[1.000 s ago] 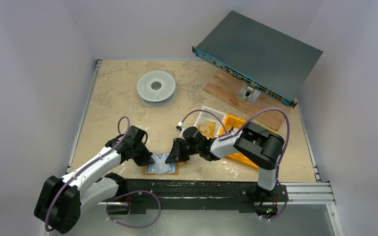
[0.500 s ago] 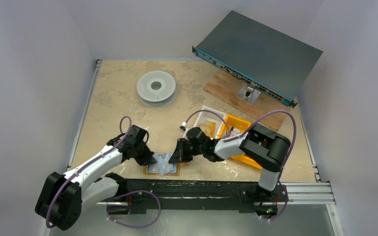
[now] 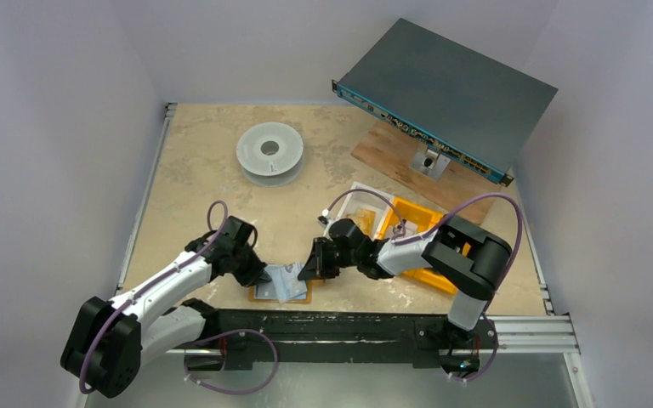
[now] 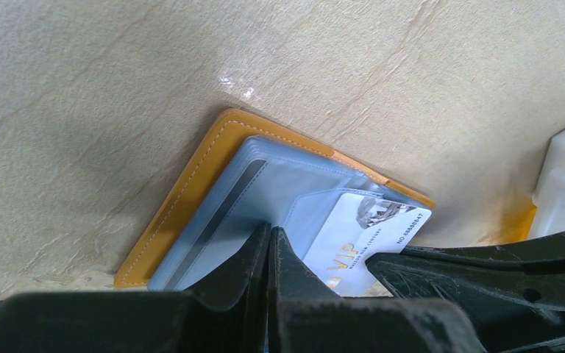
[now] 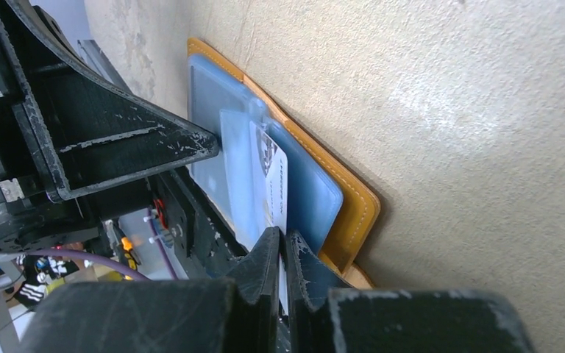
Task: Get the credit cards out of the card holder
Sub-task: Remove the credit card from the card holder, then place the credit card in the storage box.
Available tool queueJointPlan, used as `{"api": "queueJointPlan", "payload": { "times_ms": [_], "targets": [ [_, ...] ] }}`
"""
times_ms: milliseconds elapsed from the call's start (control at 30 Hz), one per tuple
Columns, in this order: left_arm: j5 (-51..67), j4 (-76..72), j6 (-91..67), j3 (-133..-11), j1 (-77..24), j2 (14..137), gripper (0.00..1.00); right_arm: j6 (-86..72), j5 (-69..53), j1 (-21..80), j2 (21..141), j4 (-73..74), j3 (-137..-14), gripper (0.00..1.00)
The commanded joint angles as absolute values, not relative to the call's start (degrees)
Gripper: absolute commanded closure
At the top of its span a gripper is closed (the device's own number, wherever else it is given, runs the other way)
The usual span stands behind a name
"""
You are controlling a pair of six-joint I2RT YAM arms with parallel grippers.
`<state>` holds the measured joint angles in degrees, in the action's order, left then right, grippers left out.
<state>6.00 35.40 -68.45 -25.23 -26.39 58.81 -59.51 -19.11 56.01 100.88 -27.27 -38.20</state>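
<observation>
The mustard-orange card holder (image 3: 259,297) (image 4: 184,193) (image 5: 354,207) lies open near the table's front edge, its blue plastic sleeves facing up. My left gripper (image 3: 264,276) (image 4: 271,232) is shut, with its tips resting on the sleeves from the left. A white credit card (image 4: 371,234) (image 5: 274,184) marked VIP sticks partly out of a sleeve toward the right. My right gripper (image 3: 305,273) (image 5: 285,240) is shut on that card's free edge, which shows as a thin white strip between the jaws.
A white spool (image 3: 269,153) sits at the back left. An orange bin (image 3: 414,223) and a white tray (image 3: 359,201) stand behind the right arm. A grey rack unit (image 3: 446,89) rests on a wooden board (image 3: 395,166). The black front rail (image 3: 349,327) runs just below the holder.
My right gripper has closed on the card and drawn back to the right, so the card now slants partly out of its sleeve. The left gripper has stayed put.
</observation>
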Motion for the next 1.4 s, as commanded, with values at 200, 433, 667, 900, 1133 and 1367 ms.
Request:
{"api": "queueJointPlan", "payload": {
  "times_ms": [200,433,667,900,1133,1367],
  "targets": [
    [1.5,39.8,-66.5,-25.4,-26.4,59.4,1.0,-55.3,-12.7,54.9,94.2,-16.8,-39.4,1.0],
    [0.9,41.8,-63.9,-29.3,-26.5,57.2,1.0,-53.3,-12.1,54.9,92.4,-13.4,-42.4,1.0],
    [1.9,43.1,-59.9,-33.8,-26.5,55.3,0.9,-52.7,-11.5,54.9,88.6,-10.0,-43.9,1.0],
    [4.4,42.1,-55.6,-36.7,-26.5,51.3,0.52,-52.6,-9.2,54.9,82.7,-4.9,-44.2,1.0],
    [5.9,43.2,-51.0,-40.7,-26.4,50.4,0.22,-53.7,-3.3,54.5,74.0,2.8,-42.6,1.0],
    [8.6,42.4,-48.7,-42.0,-26.5,50.2,0.18,-54.8,4.9,50.9,62.7,18.1,-42.2,1.0]
  ]
}}
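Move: The right hand already grips the outer edge of the credit card, whose middle lies about 3 cm to its left and 1 cm back, near its height and still in the lifted clear sleeve. The card holder's middle is some 5 cm left, 1 cm back and 2 cm below; the white tray stands about 14 cm ahead and 14 cm right, a little lower. From the left hand, shut over the holder, the card is roughly 6 cm right and level front to back; the holder's middle is 3 cm right, 1 cm back. Keeping its pinch, the right hand draws the card rightward and slightly forward out of the sleeve at a low height, then climbs steeply to about 11 cm up and swings off to the right, ending some 7 cm right and 3 cm forward, turned a little clockwise. The left hand first stays with its shut fingers holding down the sleeve, slides about 1 cm left, then comes off it, rising some 10 cm and slightly forward, opening wide and tilting its fingertips forward. ##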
